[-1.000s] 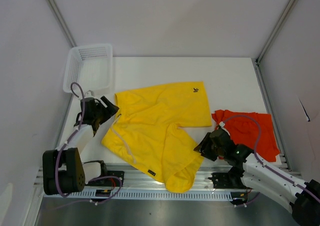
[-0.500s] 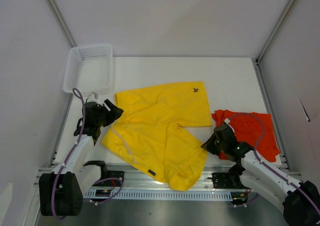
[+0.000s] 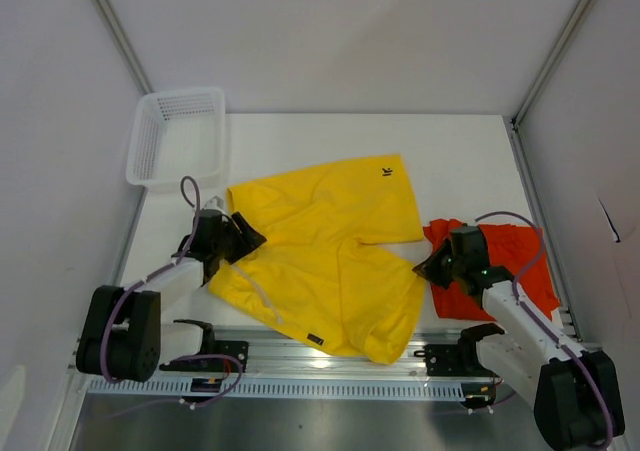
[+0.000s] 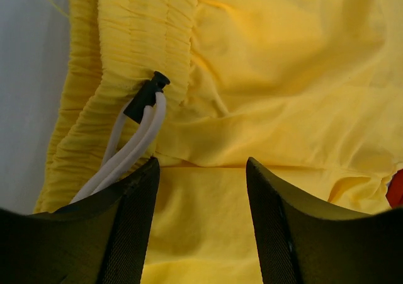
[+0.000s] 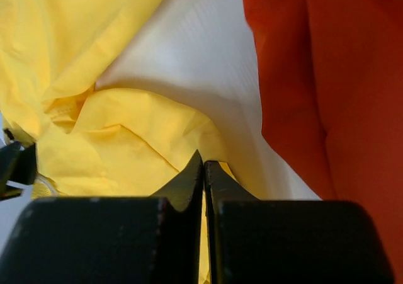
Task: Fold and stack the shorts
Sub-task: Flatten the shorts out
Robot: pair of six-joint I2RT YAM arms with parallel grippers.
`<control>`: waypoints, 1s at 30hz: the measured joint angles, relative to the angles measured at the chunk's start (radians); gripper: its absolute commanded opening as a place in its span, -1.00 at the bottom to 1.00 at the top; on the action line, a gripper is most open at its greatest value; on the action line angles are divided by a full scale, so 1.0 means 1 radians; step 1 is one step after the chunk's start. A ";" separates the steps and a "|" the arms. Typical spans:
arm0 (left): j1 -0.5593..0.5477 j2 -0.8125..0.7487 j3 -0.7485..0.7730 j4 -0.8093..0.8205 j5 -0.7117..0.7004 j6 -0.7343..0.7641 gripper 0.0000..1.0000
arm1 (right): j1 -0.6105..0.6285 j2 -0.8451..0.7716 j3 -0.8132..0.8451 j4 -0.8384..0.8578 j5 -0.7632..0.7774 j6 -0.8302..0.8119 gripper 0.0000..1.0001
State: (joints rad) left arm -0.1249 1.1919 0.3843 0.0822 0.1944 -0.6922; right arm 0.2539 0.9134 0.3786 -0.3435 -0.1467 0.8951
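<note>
The yellow shorts (image 3: 325,246) lie spread and rumpled mid-table, small black logo (image 3: 385,171) at the far edge. The orange-red shorts (image 3: 510,266) lie at the right. My left gripper (image 3: 243,241) is open at the yellow waistband's left end. In the left wrist view its fingers (image 4: 201,164) straddle yellow fabric (image 4: 283,63), beside the white drawstring (image 4: 135,142) and its black toggle (image 4: 146,95). My right gripper (image 3: 425,268) is shut on the right edge of the yellow shorts. The right wrist view shows a yellow strip pinched in the gripper (image 5: 203,158), with orange-red fabric (image 5: 327,76) to the right.
A white mesh basket (image 3: 178,136) stands at the table's far left corner. A strip of bare white table (image 3: 450,161) separates the two shorts. Metal frame posts run along both side walls, and the arms' base rail (image 3: 320,371) lines the near edge.
My right gripper has shut on the yellow leg's edge and drawn it right and away from the near edge. My left gripper has slid right onto the waistband, jaws narrowing.
</note>
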 measured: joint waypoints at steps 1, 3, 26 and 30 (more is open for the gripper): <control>0.000 0.031 -0.008 0.021 0.000 -0.008 0.22 | -0.017 -0.001 0.004 0.000 -0.003 -0.004 -1.00; -0.002 0.076 -0.008 0.082 0.006 -0.023 0.22 | -0.050 -0.006 0.006 0.005 -0.010 -0.008 -1.00; -0.006 0.156 0.065 0.103 -0.137 -0.003 0.22 | -0.341 -0.023 -0.059 0.154 -0.339 -0.061 0.05; -0.002 0.182 0.093 0.087 -0.142 0.013 0.21 | -0.238 -0.029 -0.059 0.138 -0.324 -0.099 0.07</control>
State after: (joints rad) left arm -0.1272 1.3735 0.4770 0.1692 0.0521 -0.6788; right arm 0.0162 0.8848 0.3199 -0.2050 -0.4706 0.7959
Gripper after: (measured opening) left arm 0.609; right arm 0.526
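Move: The yellow shorts, whose near-right leg edge is in the right fingers, have their middle about 19 cm left of that hand and 3 cm ahead, and 2 cm lower. The notch between the legs is roughly 10 cm left and 6 cm ahead of it; the red shorts centre some 15 cm to its right, level with it. From the left hand, the yellow shorts' middle is about 14 cm right and 5 cm back, the white basket about 16 cm left and 22 cm ahead. The yellow leg edge, still pinched in the right hand, is drawn left and forward, about 5 cm left and 3 cm forward, rising a little, before the fingers open to about half and the hand swings back right over the edge. The left hand, fingers parted, sinks 1 cm to press on the waist side and drags it about 4 cm forward, finally also left. ##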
